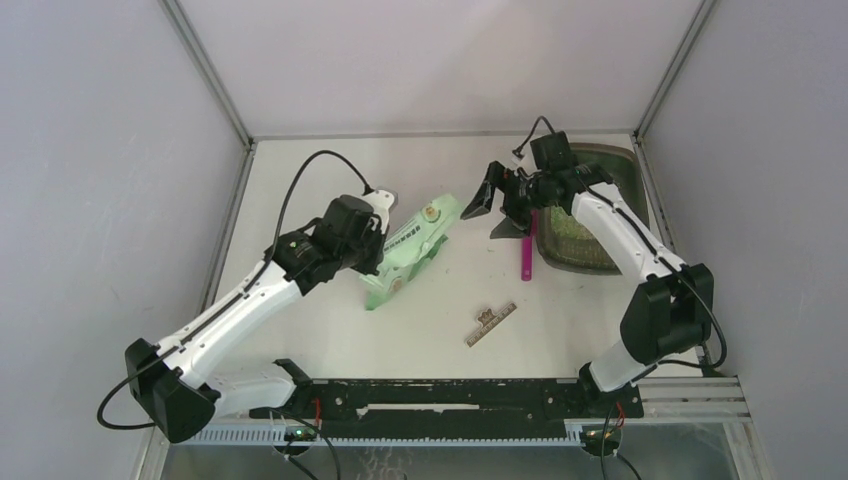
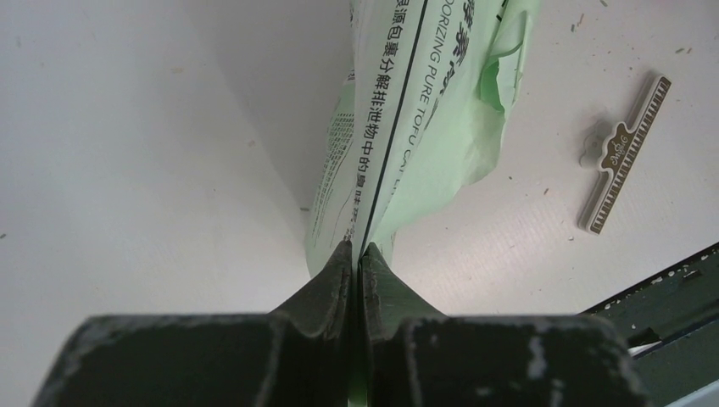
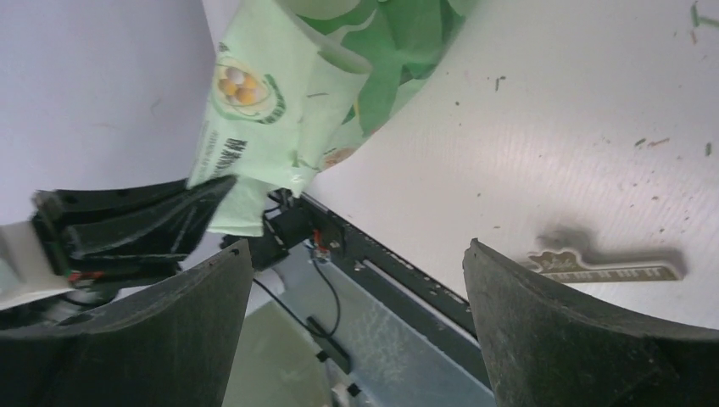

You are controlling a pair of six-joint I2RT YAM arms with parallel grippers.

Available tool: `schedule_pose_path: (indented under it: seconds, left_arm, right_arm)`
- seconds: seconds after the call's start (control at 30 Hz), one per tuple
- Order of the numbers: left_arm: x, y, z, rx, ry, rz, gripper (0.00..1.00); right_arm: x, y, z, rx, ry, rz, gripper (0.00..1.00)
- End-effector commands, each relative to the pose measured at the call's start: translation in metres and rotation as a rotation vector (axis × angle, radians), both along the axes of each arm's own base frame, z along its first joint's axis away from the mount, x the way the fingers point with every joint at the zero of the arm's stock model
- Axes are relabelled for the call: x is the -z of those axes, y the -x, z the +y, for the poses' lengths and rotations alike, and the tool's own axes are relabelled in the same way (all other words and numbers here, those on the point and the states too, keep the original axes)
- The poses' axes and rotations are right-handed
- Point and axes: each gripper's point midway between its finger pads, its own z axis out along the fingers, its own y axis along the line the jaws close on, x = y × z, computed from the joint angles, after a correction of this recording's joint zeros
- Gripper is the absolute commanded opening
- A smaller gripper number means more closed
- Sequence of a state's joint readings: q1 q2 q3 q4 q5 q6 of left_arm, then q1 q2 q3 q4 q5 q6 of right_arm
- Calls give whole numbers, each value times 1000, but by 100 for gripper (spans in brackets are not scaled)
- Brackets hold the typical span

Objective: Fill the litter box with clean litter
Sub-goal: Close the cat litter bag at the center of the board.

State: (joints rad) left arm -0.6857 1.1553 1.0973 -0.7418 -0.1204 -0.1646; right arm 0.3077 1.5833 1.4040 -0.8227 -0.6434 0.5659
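The litter box stands at the table's far right, a dark tray with pale greenish clean litter in it, partly covered by my right arm. A light-green printed bag hangs tilted over the middle of the table. My left gripper is shut on the bag's edge, and the left wrist view shows the film pinched between the closed fingertips. My right gripper hovers open just right of the bag, between it and the box. In the right wrist view its jaws stand wide with nothing between them, the bag ahead.
A magenta scoop lies on the table beside the litter box's left rim. A small toothed clip lies near the front middle, also seen by both wrists. A black rail runs along the near edge. Walls enclose three sides.
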Motion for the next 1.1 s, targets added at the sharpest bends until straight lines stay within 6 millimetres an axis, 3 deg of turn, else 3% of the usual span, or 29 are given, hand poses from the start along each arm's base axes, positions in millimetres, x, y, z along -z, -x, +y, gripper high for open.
schedule_pose_path:
  seconds: [0.0, 0.13, 0.33, 0.5, 0.77, 1.07]
  left_arm:
    - [-13, -3, -6, 11, 50, -74, 10]
    - [-17, 0, -13, 29, 64, -90, 11]
    - [-19, 4, -20, 50, 79, -105, 11]
    - [-15, 5, -21, 55, 86, -107, 11]
    - [-3, 4, -24, 54, 69, -98, 11]
    - [-9, 7, -25, 63, 75, -111, 11]
  right_arm:
    - [-47, -5, 15, 135, -123, 44, 99]
    - [-68, -10, 39, 189, -177, 136, 98]
    - [-94, -29, 65, 231, -101, 150, 98]
    - [-67, -29, 73, 220, 0, 235, 98]
    - [-29, -12, 61, 222, 85, 275, 98]
    - [-2, -25, 75, 215, 118, 335, 93]
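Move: The bag's upper end stands about 7 cm to the left of the open right gripper, 2 cm farther out and some 4 cm lower. The scoop lies on the table roughly 8 cm to the right of that gripper and nearly level with it, the litter box about 22 cm to its right and 4 cm ahead. The clip lies some 20 cm back, straight behind. From the left gripper, still pinching the bag's edge, the upper end is about 11 cm ahead and 13 cm right, slightly below. Lift the right gripper about 10 cm while carrying it left and a little forward, then sink it just as far with a slight draw back, so the open fingers come down around the bag's upper end, some 6 cm left of the start. Tip the fingers about 20 degrees steeper, turning them slightly clockwise. With the left, keep the pinch and shift the bag a couple of centimetres right. ##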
